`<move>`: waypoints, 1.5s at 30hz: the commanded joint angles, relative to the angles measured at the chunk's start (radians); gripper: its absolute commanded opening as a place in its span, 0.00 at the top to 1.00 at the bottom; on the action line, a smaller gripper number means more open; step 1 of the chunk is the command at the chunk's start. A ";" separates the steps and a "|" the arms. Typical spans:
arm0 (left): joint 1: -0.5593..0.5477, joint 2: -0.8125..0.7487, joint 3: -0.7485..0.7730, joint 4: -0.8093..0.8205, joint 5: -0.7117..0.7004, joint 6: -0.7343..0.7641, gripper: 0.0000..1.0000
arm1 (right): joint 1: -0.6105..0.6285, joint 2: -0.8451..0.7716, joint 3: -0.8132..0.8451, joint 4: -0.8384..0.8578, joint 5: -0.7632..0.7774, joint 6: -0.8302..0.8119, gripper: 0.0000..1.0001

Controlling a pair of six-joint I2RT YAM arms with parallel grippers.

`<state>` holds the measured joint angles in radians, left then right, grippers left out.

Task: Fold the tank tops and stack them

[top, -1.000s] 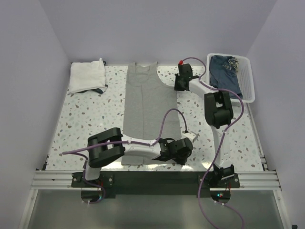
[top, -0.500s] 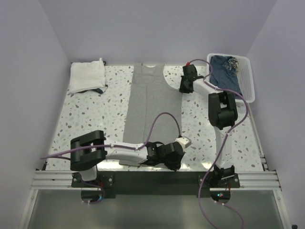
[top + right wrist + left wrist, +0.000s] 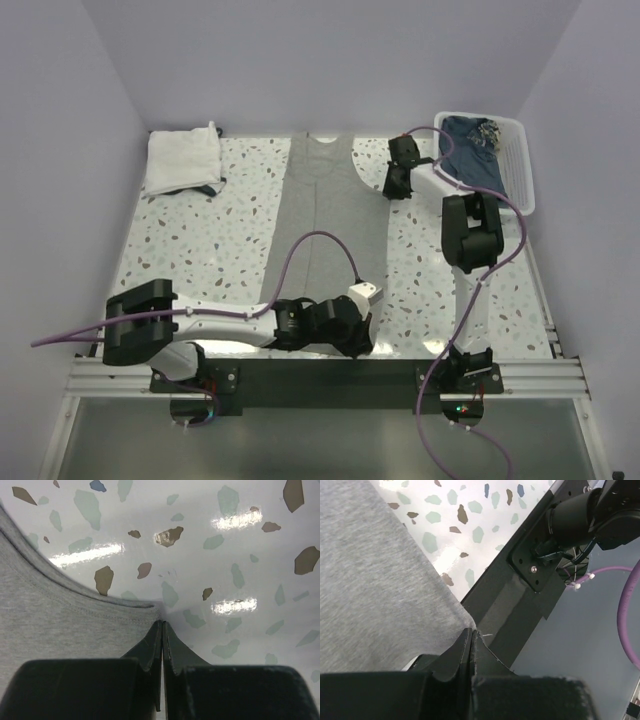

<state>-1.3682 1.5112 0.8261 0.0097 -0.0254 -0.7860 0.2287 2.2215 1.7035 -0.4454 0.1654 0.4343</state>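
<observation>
A plain grey tank top (image 3: 325, 230) lies stretched lengthwise down the middle of the speckled table, neck at the far edge. My left gripper (image 3: 358, 338) is shut on its near right hem corner (image 3: 455, 611), right at the table's front rail. At the far end, my right gripper (image 3: 396, 188) is shut on the right armhole corner (image 3: 145, 614) of the same grey cloth. A white tank top (image 3: 183, 160) lies folded at the back left, with a dark trim showing under it.
A white slatted basket (image 3: 525, 170) at the back right holds a blue garment (image 3: 470, 150). The black front rail (image 3: 510, 610) runs just under the left gripper (image 3: 471, 630). Purple walls close in the table on three sides.
The right gripper has moved to the right and dragged the grey tank top's right edge with it. The left gripper closed on the hem corner; the left arm's elbow swung leftward.
</observation>
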 commanded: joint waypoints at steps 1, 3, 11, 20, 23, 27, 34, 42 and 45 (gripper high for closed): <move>0.011 -0.074 -0.050 0.039 -0.056 -0.054 1.00 | -0.003 -0.086 0.025 -0.026 -0.015 0.040 1.00; 0.017 -0.095 -0.082 0.035 -0.073 -0.076 1.00 | -0.002 -0.106 0.021 -0.023 -0.024 0.052 1.00; 0.046 -0.210 -0.197 -0.007 -0.142 -0.142 1.00 | 0.034 -0.145 0.048 -0.003 -0.060 0.112 1.00; 0.067 -0.315 -0.295 -0.122 -0.195 -0.216 1.00 | 0.115 -0.025 0.192 -0.023 -0.075 0.172 1.00; 0.067 -0.358 -0.327 -0.169 -0.211 -0.240 1.00 | 0.136 0.018 0.229 -0.006 -0.090 0.199 1.00; 0.067 -0.417 -0.358 -0.224 -0.234 -0.268 1.00 | 0.158 0.072 0.298 0.007 -0.095 0.230 1.00; 0.067 -0.471 -0.370 -0.326 -0.269 -0.298 1.00 | 0.195 0.136 0.370 0.024 -0.092 0.253 1.00; 0.069 -0.494 -0.383 -0.362 -0.272 -0.314 1.00 | 0.227 0.188 0.439 0.020 -0.092 0.254 1.00; 0.067 -0.506 -0.389 -0.373 -0.275 -0.320 1.00 | 0.236 0.201 0.456 0.024 -0.092 0.253 1.00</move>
<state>-1.3025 1.0298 0.4496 -0.3336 -0.2707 -1.0824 0.4557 2.4042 2.1014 -0.4534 0.0784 0.6739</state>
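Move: Both hands pinch the gray tank top's right side, bound for the inner edge of its already folded left flap. From the right hand the flap's far corner lies about 21 cm left, 4 cm ahead and 2 cm lower; the neckline is 18 cm left and 13 ahead, the white basket 28 cm right and 10 ahead. From the left hand the flap's hem corner lies roughly 18 cm left, 2 cm ahead and 6 cm down. Both hands carry the pinched right edge some 16 cm left towards the flap, right arcing over, left sinking. ##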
